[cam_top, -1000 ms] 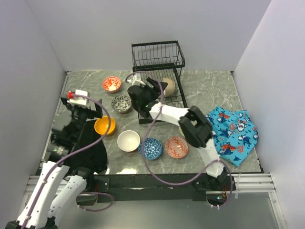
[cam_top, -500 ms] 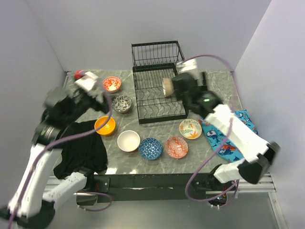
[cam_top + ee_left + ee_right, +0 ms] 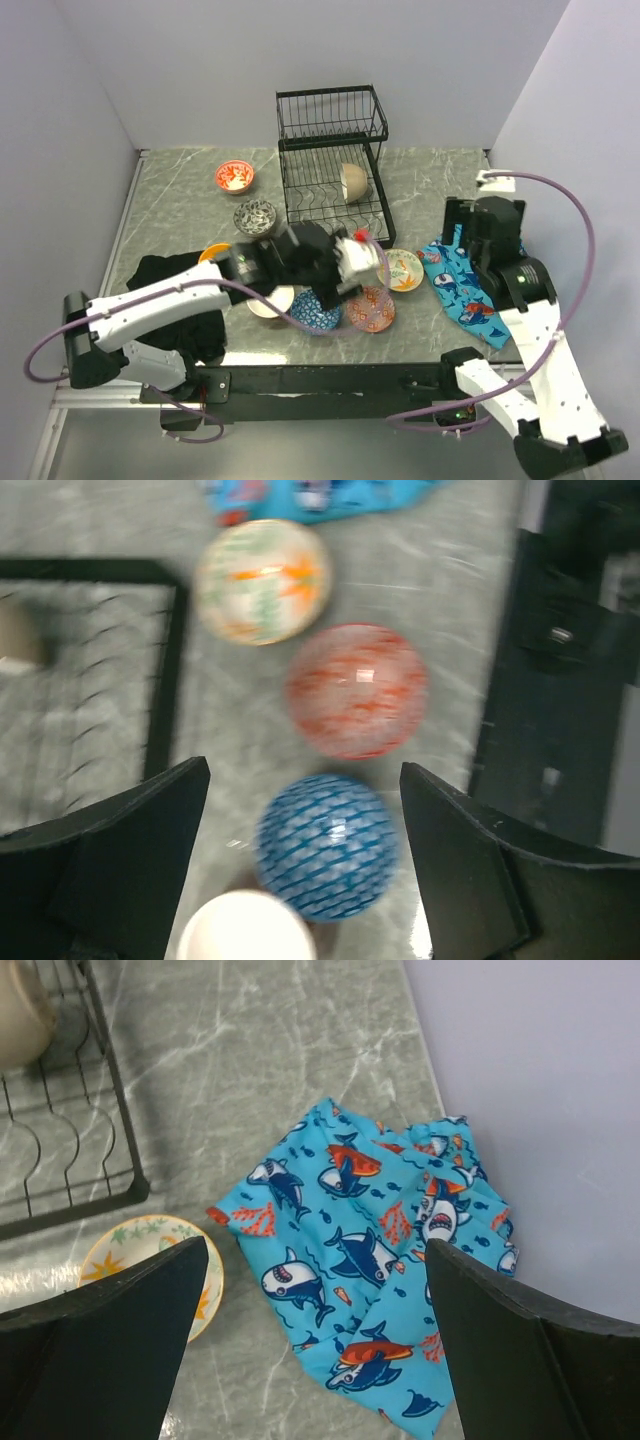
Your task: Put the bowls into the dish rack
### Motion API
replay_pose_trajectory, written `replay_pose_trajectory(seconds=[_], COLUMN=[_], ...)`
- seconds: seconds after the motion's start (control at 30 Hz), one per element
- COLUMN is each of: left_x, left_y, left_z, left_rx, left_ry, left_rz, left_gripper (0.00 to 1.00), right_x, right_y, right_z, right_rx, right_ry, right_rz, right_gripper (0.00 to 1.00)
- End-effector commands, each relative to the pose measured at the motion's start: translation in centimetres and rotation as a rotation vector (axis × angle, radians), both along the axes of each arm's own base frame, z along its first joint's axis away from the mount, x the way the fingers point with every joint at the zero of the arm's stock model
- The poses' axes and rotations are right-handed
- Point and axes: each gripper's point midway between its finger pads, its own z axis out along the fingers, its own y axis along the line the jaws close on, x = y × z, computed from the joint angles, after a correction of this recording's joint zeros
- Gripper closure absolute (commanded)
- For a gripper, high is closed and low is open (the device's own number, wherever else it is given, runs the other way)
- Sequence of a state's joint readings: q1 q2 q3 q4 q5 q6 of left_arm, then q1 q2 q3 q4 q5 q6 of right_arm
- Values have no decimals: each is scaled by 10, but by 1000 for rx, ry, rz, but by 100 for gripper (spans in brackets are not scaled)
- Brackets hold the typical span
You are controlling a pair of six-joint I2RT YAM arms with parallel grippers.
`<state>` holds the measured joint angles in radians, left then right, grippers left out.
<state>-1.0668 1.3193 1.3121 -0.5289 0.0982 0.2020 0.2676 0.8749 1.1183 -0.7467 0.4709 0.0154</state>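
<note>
The black wire dish rack point(image 3: 330, 135) stands at the back centre, with a beige bowl point(image 3: 354, 181) on edge in its lower tray. My left gripper point(image 3: 330, 280) hovers open over the front row of bowls. In the left wrist view the blue patterned bowl point(image 3: 327, 846) lies between my open fingers, with the white bowl point(image 3: 245, 927), red patterned bowl point(image 3: 357, 689) and multicolour bowl point(image 3: 262, 581) beside it. My right gripper point(image 3: 470, 235) is open and empty above the shark-print cloth point(image 3: 380, 1230). A red bowl point(image 3: 234, 176), a black-and-white bowl point(image 3: 255, 216) and a partly hidden orange bowl point(image 3: 212, 253) sit left of the rack.
A black cloth point(image 3: 180, 300) lies at the front left under my left arm. The blue shark-print cloth point(image 3: 490, 275) lies at the right. Grey walls close in three sides. The multicolour bowl point(image 3: 150, 1260) sits between the rack's front corner point(image 3: 130, 1190) and the cloth.
My left arm swung from the back left to the front centre, over the blue bowl. My right arm drew back from the rack to above the shark cloth. The beige bowl stays in the rack.
</note>
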Motion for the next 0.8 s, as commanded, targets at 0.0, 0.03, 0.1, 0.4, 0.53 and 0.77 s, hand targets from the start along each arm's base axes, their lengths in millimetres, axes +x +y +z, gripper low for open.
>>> replay_pose_trajectory(seconds=[0.0, 0.03, 0.1, 0.4, 0.53, 0.77], left_x=[-33, -35, -43, -73, -77, -72], left_y=[-31, -33, -43, -90, -104, -119], left_z=[-23, -29, -48, -99, -114, -136], left_rx=[6, -1, 26, 90, 112, 152], left_ry=[-10, 32, 62, 95, 90, 89], left_rz=[-86, -70, -80, -136, -145, -115], left_gripper=[19, 20, 25, 46, 47, 47], right_x=[-2, -5, -10, -27, -34, -41], right_y=[-12, -16, -27, -35, -36, -37], right_z=[26, 31, 42, 59, 58, 72], right_rx=[87, 86, 66, 26, 32, 28], right_ry=[-114, -128, -148, -214, -228, -268], right_rz=[-32, -42, -76, -71, -78, -72], right_gripper=[4, 4, 5, 7, 7, 7])
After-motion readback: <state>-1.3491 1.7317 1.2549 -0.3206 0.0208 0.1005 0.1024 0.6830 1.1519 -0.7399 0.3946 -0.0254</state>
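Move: The red patterned bowl lies about 8 cm to the right of the left gripper, roughly 2 cm back and some 23 cm below. The blue bowl stands 12 cm left of the red bowl, level with it; the flower bowl is about 10 cm farther out than the red bowl and 7 cm to its right. From the right gripper, the red bowl is about 21 cm left, 10 cm back and 25 cm below. Bring the left gripper down some 16 cm towards the near rim of the red patterned bowl, drifting about 9 cm right and 8 cm back, with the sideways part brisk at first. Tip the fingers some 15 degrees steeper and narrow them from wide to about half open. Meanwhile lift the empty right gripper about 5 cm, easing it back and right, away from the rack, its fingers tilting up. ##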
